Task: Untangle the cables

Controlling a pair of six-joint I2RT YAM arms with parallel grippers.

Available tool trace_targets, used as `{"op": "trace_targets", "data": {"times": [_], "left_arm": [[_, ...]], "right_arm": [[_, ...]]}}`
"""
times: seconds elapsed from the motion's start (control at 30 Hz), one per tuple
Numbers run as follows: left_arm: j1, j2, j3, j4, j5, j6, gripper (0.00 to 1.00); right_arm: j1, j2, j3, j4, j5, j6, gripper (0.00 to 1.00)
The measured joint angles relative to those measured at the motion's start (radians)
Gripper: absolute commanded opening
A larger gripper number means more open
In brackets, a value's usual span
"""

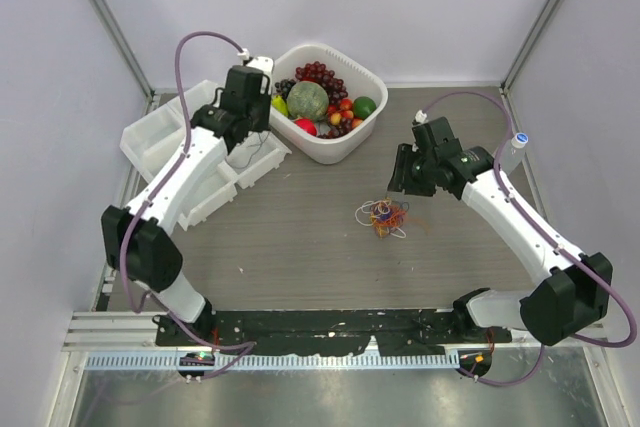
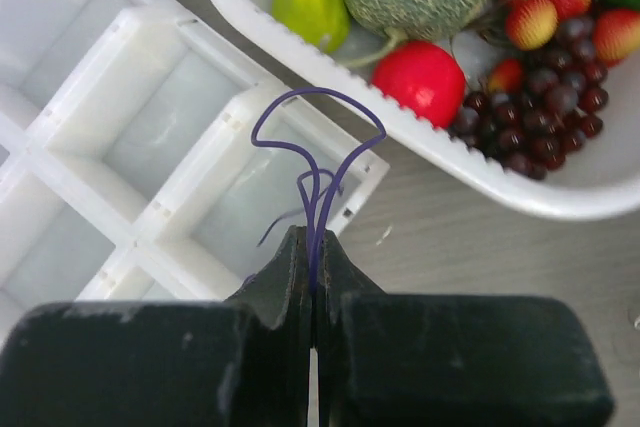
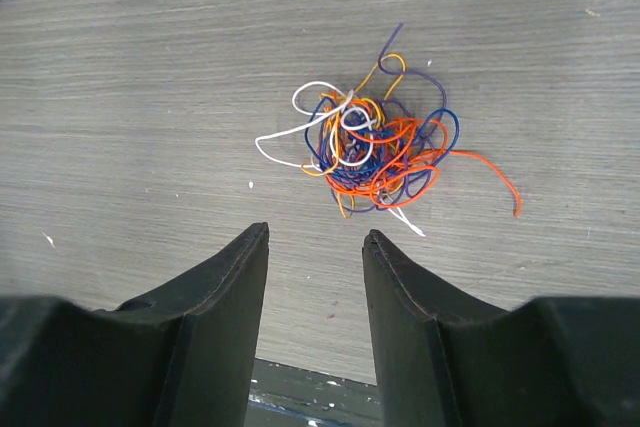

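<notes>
A tangle of thin cables [image 1: 384, 216], orange, white, yellow, blue and purple, lies on the wooden table right of centre; in the right wrist view the cables [image 3: 375, 152] sit just beyond my fingertips. My right gripper [image 3: 316, 237] hovers open and empty over the table beside the tangle, seen from above as the right gripper [image 1: 405, 182]. My left gripper [image 2: 313, 242] is shut on a single purple cable [image 2: 318, 137], whose loop sticks out past the fingertips over a white compartment tray [image 2: 150, 117]. From above, the left gripper [image 1: 243, 140] hangs over that tray's right end.
The white compartment tray [image 1: 160, 142] stands at the back left. A white basket [image 1: 375, 82] of toy fruit stands at the back centre, its rim [image 2: 480, 162] close to my left gripper. A small bottle [image 1: 517, 142] stands at the right edge.
</notes>
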Motion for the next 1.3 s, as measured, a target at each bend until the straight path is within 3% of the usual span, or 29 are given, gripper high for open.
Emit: {"op": "trace_targets", "data": {"times": [0.17,0.53,0.93,1.3], "left_arm": [[0.083,0.138,0.119,0.026,0.049,-0.037,0.00],[0.122,0.300,0.130,0.065,0.111,-0.057,0.00],[0.151,0.326,0.110,0.056,0.070,-0.026,0.00],[0.161,0.383,0.111,-0.073,0.060,-0.057,0.00]], "right_arm": [[0.000,0.000,0.030,-0.010,0.023,0.000,0.48],[-0.006,-0.001,0.043,-0.056,0.080,0.001,0.49],[-0.009,-0.005,0.043,-0.059,0.081,0.031,0.49],[-0.010,0.002,0.043,-0.038,0.070,0.034,0.49]]}}
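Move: My left hand, some 23 cm above the table, already holds the purple cable. The white tray's near-right compartment, where it is going, lies about 9 cm ahead, 5 cm left and 22 cm below. The tray's middle is about 9 cm ahead and 17 cm left; the fruit basket's middle is roughly 21 cm ahead and 13 cm right. From my right hand that compartment is some 24 cm ahead, 33 cm left and 15 cm below. I carry the pinched purple cable down about 14 cm in all over the tray's near-right compartment. My left hand first swings forward some 7 cm, then sinks steeply, and on the last stretch slips left and a little back while the fingers tip about 20 degrees further down. They stay shut on the cable. ##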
